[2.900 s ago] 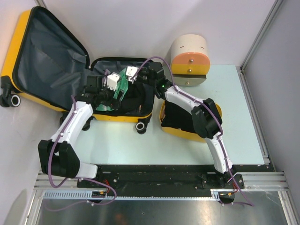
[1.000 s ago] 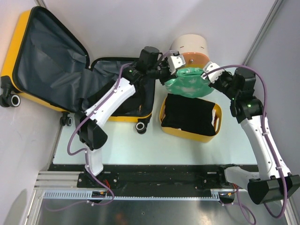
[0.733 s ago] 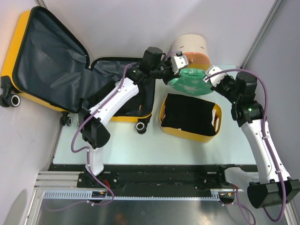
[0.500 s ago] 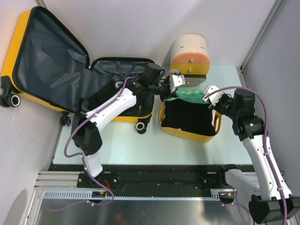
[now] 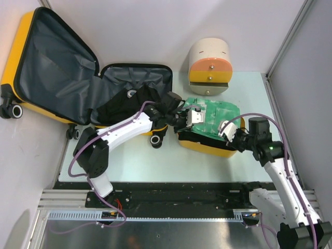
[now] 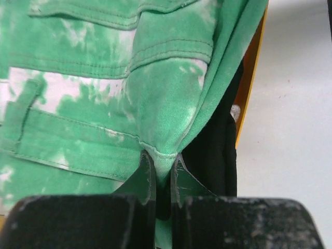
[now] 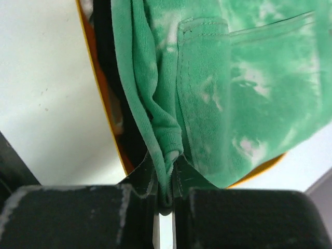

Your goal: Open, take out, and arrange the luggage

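The yellow luggage (image 5: 57, 57) lies open at the left, its dark grey-lined lid flung back and a black garment (image 5: 120, 105) in its base. A green tie-dye garment (image 5: 211, 115) is spread over the plain yellow bin (image 5: 207, 148). My left gripper (image 5: 188, 117) is shut on the garment's left edge. In the left wrist view that gripper (image 6: 162, 158) pinches a fold of the green garment (image 6: 104, 104). My right gripper (image 5: 229, 130) is shut on its right edge. The right wrist view shows that gripper (image 7: 166, 161) holding a rolled hem of the green garment (image 7: 249, 93).
A cream-and-orange drawer cabinet (image 5: 209, 59) stands behind the bin. Black clothing (image 6: 215, 150) fills the bin under the green garment. The bin's rim (image 7: 98, 83) borders pale table (image 7: 41, 78). Metal frame posts run along the right side (image 5: 290, 46).
Both arms carried the green garment from the luggage over to the cabinet side, then drew it nearer and lowered it flat onto the yellow bin. The right gripper stayed shut on it; the left, open before, is now shut on it too.
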`<state>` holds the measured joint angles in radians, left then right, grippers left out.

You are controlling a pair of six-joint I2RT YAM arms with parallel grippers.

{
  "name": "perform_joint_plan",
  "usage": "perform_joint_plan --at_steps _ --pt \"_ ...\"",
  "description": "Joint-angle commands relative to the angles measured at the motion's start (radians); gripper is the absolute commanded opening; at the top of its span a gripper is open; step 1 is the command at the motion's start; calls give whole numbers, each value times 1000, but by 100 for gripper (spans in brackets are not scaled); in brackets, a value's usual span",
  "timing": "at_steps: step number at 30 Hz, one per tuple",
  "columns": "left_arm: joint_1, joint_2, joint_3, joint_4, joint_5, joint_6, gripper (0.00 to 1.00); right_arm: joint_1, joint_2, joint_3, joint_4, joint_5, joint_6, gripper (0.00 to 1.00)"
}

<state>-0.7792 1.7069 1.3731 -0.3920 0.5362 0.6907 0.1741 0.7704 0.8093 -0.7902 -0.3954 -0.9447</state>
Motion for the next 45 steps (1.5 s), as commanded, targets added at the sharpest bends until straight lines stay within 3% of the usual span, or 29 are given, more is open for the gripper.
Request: perform_joint_plan --at_steps 1,2,3,4,5,6,7,8,11,14,19,23,29,36,41,45 --pt "1 30 1 -24 -35 11 7 4 50 -18 -30 32 -37 6" --pt "1 23 0 -25 -33 1 20 7 56 -10 -46 39 -42 15" --pt "1 10 -2 -30 -28 -3 29 8 58 1 -64 49 -42 42" --pt "1 -30 -9 -53 -13 3 40 7 56 14 -93 46 -46 59" --pt "1 -55 -14 -64 -7 6 57 5 55 62 -171 37 -63 71" --pt "1 -79 -19 -74 -4 6 64 2 50 86 -214 0 -71 93" --pt "1 -108 -23 -100 4 10 70 -4 40 115 -283 -23 -74 99" --pt "1 -154 -23 -111 5 12 79 -8 35 138 -311 -45 -71 100" --pt "4 -222 -9 -139 7 1 88 -7 43 227 -356 -103 -2 100" --pt "17 -211 44 -140 7 -37 90 -7 90 280 -279 -138 104 100" --pt "21 -11 238 -142 -54 -135 90 -7 263 283 -54 -79 250 99" --pt "23 149 342 -146 -120 -200 89 -28 433 280 -75 -16 169 97" --pt "37 220 285 -172 -177 -214 89 -137 559 260 -61 39 75 96" --pt "246 36 302 -180 39 -436 90 -130 486 323 -55 -63 116 98" --pt "453 -62 267 -179 -26 -459 95 -108 368 355 92 -120 323 98" --pt "627 20 329 -177 -56 -552 88 -3 349 363 251 -54 505 98"
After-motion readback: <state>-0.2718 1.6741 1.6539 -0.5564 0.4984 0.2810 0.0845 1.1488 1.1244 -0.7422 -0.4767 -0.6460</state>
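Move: My left hand still pinches the near left part of the green garment over the yellow box; the box's middle is about 10 cm to its right, level fore and aft, some 8 cm down. From my right hand, still pinching the near right part, it is roughly 7 cm left, 3 cm ahead and 9 cm below. From my left hand, the black clothes are about 27 cm left, 8 cm ahead, 9 cm down; the drawer cabinet stands some 20 cm ahead, 10 cm right. I open both hands wide to let go of the green garment, draw each back about 3 cm and up, then reach forward over it and dip down again some 5 cm farther out than I began. From there my left hand swings left, forward and up, away from the box towards the black clothes in the suitcase, turning counter-clockwise to about 45 degrees, while my right lifts some 8 cm and stays over the garment, open. ##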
